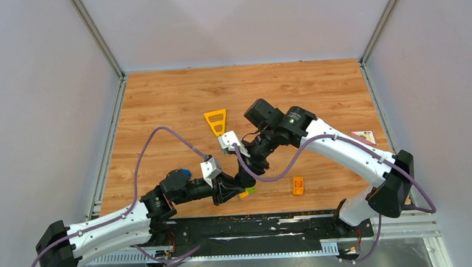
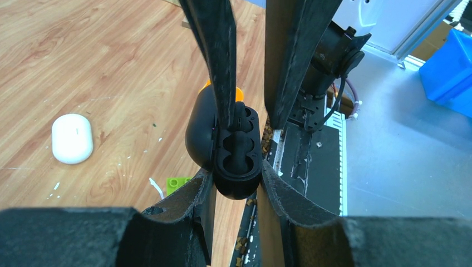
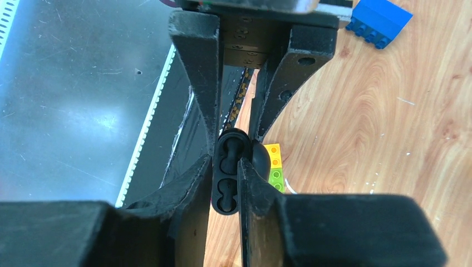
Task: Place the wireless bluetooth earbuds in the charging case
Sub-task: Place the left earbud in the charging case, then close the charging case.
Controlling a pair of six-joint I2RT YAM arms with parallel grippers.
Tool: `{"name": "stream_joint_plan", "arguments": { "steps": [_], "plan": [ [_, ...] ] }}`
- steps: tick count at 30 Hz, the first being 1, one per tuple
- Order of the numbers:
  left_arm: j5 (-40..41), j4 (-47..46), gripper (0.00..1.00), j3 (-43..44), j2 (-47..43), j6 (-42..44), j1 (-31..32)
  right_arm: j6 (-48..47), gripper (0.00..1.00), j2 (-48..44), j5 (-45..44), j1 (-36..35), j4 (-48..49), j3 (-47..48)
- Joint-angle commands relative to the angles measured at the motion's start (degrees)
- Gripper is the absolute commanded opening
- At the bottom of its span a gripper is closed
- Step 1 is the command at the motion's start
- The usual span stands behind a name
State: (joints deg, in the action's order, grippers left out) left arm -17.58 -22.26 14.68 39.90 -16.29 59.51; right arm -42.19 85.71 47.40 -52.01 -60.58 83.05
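The charging case (image 2: 239,161) in hand is black, not white; it hangs above the table's near edge with its lid (image 2: 199,128) swung open. My left gripper (image 2: 236,179) is shut on the case's lower end. Its face shows two dark wells (image 3: 227,183). I cannot tell whether earbuds sit in them, and no loose earbuds show. My right gripper (image 3: 225,167) reaches in from the far side. One of its fingers (image 2: 220,67) lies across the case's face beside the lid, the other stands a sliver off the case's side. In the top view both grippers (image 1: 228,193) (image 1: 251,170) meet there.
A white oval case (image 2: 72,138) lies shut on the wood behind the held case. An orange and yellow-green brick (image 3: 274,167) sits under the held case. A yellow triangle (image 1: 215,121), an orange brick (image 1: 297,185) and a blue brick (image 3: 378,19) lie around. A black strip (image 2: 311,161) edges the table.
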Motion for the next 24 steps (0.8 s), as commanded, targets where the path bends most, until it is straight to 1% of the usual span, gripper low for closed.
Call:
{"name": "stream_joint_plan", "arguments": {
  "steps": [1,3,5,6,7,8,9,10,12,17,22,24],
  "plan": [
    [-0.7,-1.65,0.0,1.43,-0.96,0.22,0.14,-2.87,0.24,-3.8,0.2,-0.12,-3.6,4.99],
    [-0.7,-1.64,0.0,1.41,-0.98,0.16,0.17,-3.85,0.26,-5.06,-0.77,0.21,-4.23,5.07],
    [-0.78,-1.8,0.0,1.32,-1.05,0.12,0.15,-2.67,0.35,-6.02,-2.73,0.95,-2.35,3.57],
    [-0.78,-1.82,0.0,1.32,-1.06,0.12,0.1,-1.21,0.44,-6.29,-3.77,1.44,-0.99,2.54],
    [-0.79,-1.82,0.0,1.37,-1.17,0.2,0.13,-0.36,0.59,-6.3,-4.02,2.06,-0.36,1.21],
    [-0.79,-1.89,0.0,1.4,-1.17,0.21,0.12,0.18,0.64,-6.15,-3.79,2.49,-0.23,0.55],
    [-0.71,-1.91,0.0,1.45,-1.28,0.29,0.17,0.84,0.74,-5.95,-3.64,2.74,-0.08,-0.03],
    [-0.72,-1.91,0.0,1.48,-1.23,0.3,0.15,1.66,0.78,-5.78,-3.53,2.93,0.58,-0.85],
    [-0.68,-1.91,0.0,1.5,-1.34,0.31,0.16,2.36,0.8,-5.46,-3.43,2.97,1.28,-2.06],
    [-0.1,-2.24,0.0,1.43,-1.65,-0.06,0.15,2.18,0.8,-3.74,-1.87,2.9,1.32,-4.42],
    [7.18,-3.45,0.0,0.24,-3.03,-3.31,0.16,0.23,0.8,-4.24,2.13,2.51,-0.74,-5.2],
    [10.1,-3.55,0.0,-0.35,-3.47,-4.35,0.13,0.0,0.8,-5.59,2.09,2.44,-0.98,-5.49]
  ]
}}
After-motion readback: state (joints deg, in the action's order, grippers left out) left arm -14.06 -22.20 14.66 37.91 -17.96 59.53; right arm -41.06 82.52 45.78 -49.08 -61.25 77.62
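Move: The open black charging case is held in the left fingers, its middle some 3 cm to the right of the left hand's point. From the right hand it lies close beyond the fingertips: about 2 cm to the left, 2 cm lower and 1 cm back. On the table, 20 cm below the right hand, a yellow-green block lies 2 cm to its left, level fore and aft, and a white case 13 cm ahead and 4 cm to its right. The case with its earbuds stays gripped in the left hand while the right fingers come off it: the right hand rises about 3 cm and backs off to the right, opening wide, then sinks nearly 5 cm. It ends 2.5 cm to the right of its start, with one finger just outside the open lid. The left hand eases up and forward about 1 cm at the very end. ##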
